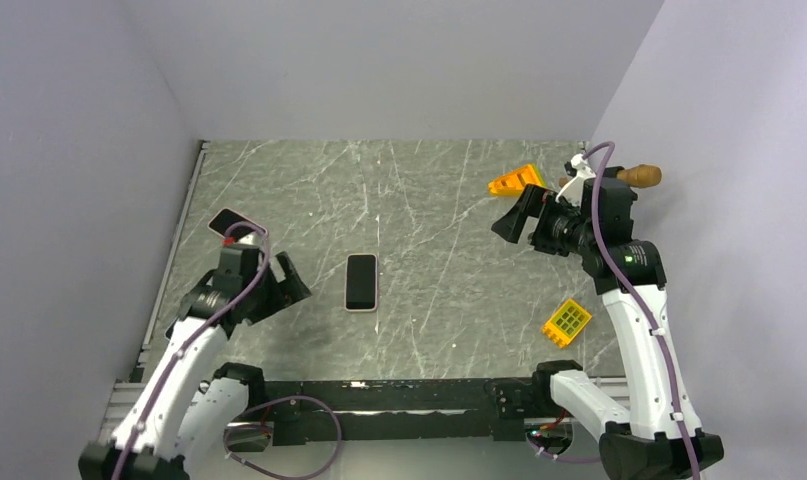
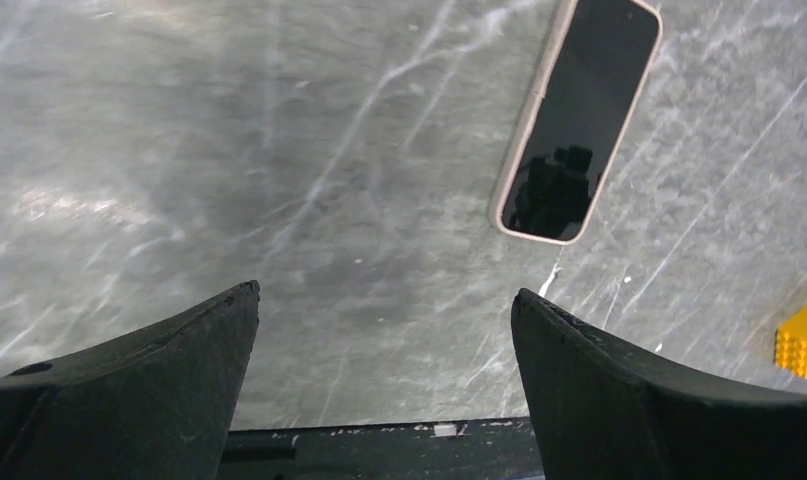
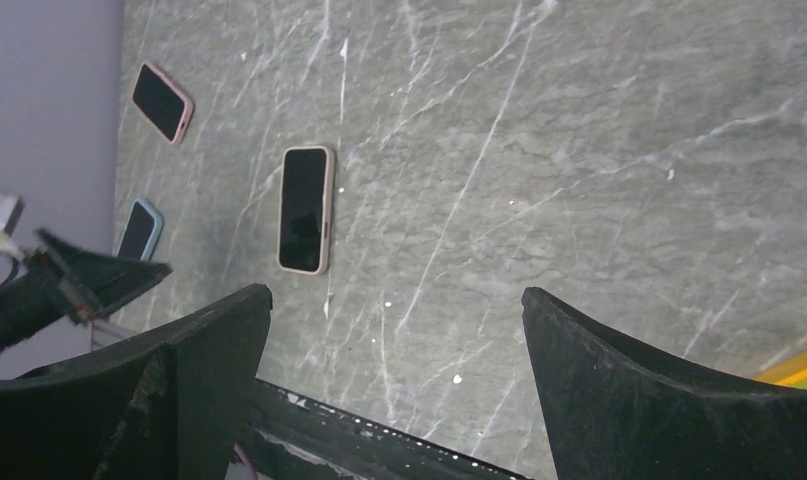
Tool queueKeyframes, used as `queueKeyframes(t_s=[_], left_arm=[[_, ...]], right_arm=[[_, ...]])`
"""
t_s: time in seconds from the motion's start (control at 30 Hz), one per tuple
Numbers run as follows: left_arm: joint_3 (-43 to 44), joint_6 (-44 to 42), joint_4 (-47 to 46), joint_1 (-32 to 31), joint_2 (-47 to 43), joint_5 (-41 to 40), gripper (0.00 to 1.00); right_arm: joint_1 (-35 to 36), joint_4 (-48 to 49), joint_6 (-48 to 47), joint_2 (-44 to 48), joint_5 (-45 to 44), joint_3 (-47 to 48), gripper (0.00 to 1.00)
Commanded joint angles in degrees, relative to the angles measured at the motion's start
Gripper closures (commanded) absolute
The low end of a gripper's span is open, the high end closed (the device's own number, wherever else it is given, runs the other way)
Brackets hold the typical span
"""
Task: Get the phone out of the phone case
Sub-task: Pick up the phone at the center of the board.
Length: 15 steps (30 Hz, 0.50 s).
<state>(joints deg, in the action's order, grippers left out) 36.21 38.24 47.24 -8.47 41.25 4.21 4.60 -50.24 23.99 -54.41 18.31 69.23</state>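
Note:
A black-screened phone in a pale pinkish phone case (image 1: 361, 281) lies flat and face up in the middle of the table. It also shows in the left wrist view, where the phone (image 2: 577, 120) is at the upper right, and in the right wrist view, where the phone (image 3: 306, 208) is left of centre. My left gripper (image 1: 295, 278) hovers open just left of it, with nothing between its fingers (image 2: 209, 340). My right gripper (image 1: 507, 214) hangs open and empty far off at the back right, its fingers (image 3: 599, 370) pointing towards the phone.
A second phone in a pink case (image 1: 227, 222) lies at the back left. A third phone in a blue case (image 3: 139, 230) lies near the left arm. An orange piece (image 1: 516, 180) and a yellow block (image 1: 566, 322) sit on the right. Grey walls enclose the table.

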Motion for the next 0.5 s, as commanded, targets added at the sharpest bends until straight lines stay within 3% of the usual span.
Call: queueKeyframes(t_s=[0.0,0.27,0.47], left_arm=[[4.6,0.0,-11.1,-6.7,12.2,2.9,0.01],[16.8,-0.8,-17.1,-16.0,33.2,0.7,0.01],[34.0,-0.3,-5.7,-20.3,52.1,-7.1,0.01]], right_arm=[[0.2,3.8,-1.1,1.4,4.7,-1.3,0.0],[0.3,1.3,-0.1,3.7,3.3,-2.3,0.0],[0.3,-0.3,0.3,5.6,2.1,-2.0,0.0]])
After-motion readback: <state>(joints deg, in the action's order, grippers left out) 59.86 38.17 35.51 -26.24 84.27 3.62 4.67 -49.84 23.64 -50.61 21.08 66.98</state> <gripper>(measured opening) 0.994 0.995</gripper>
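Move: The phone at the centre of the board lies about 11 cm ahead of the left hand, some 14 cm to its right and 10 cm below. The pink phone stands roughly 27 cm ahead of that hand and 16 cm to its left. From the right hand, the centre phone is about 31 cm to the left, 5 cm farther out and 27 cm down. The open left hand sweeps about 15 cm right and forward towards the centre phone, turning some 15 degrees clockwise. ##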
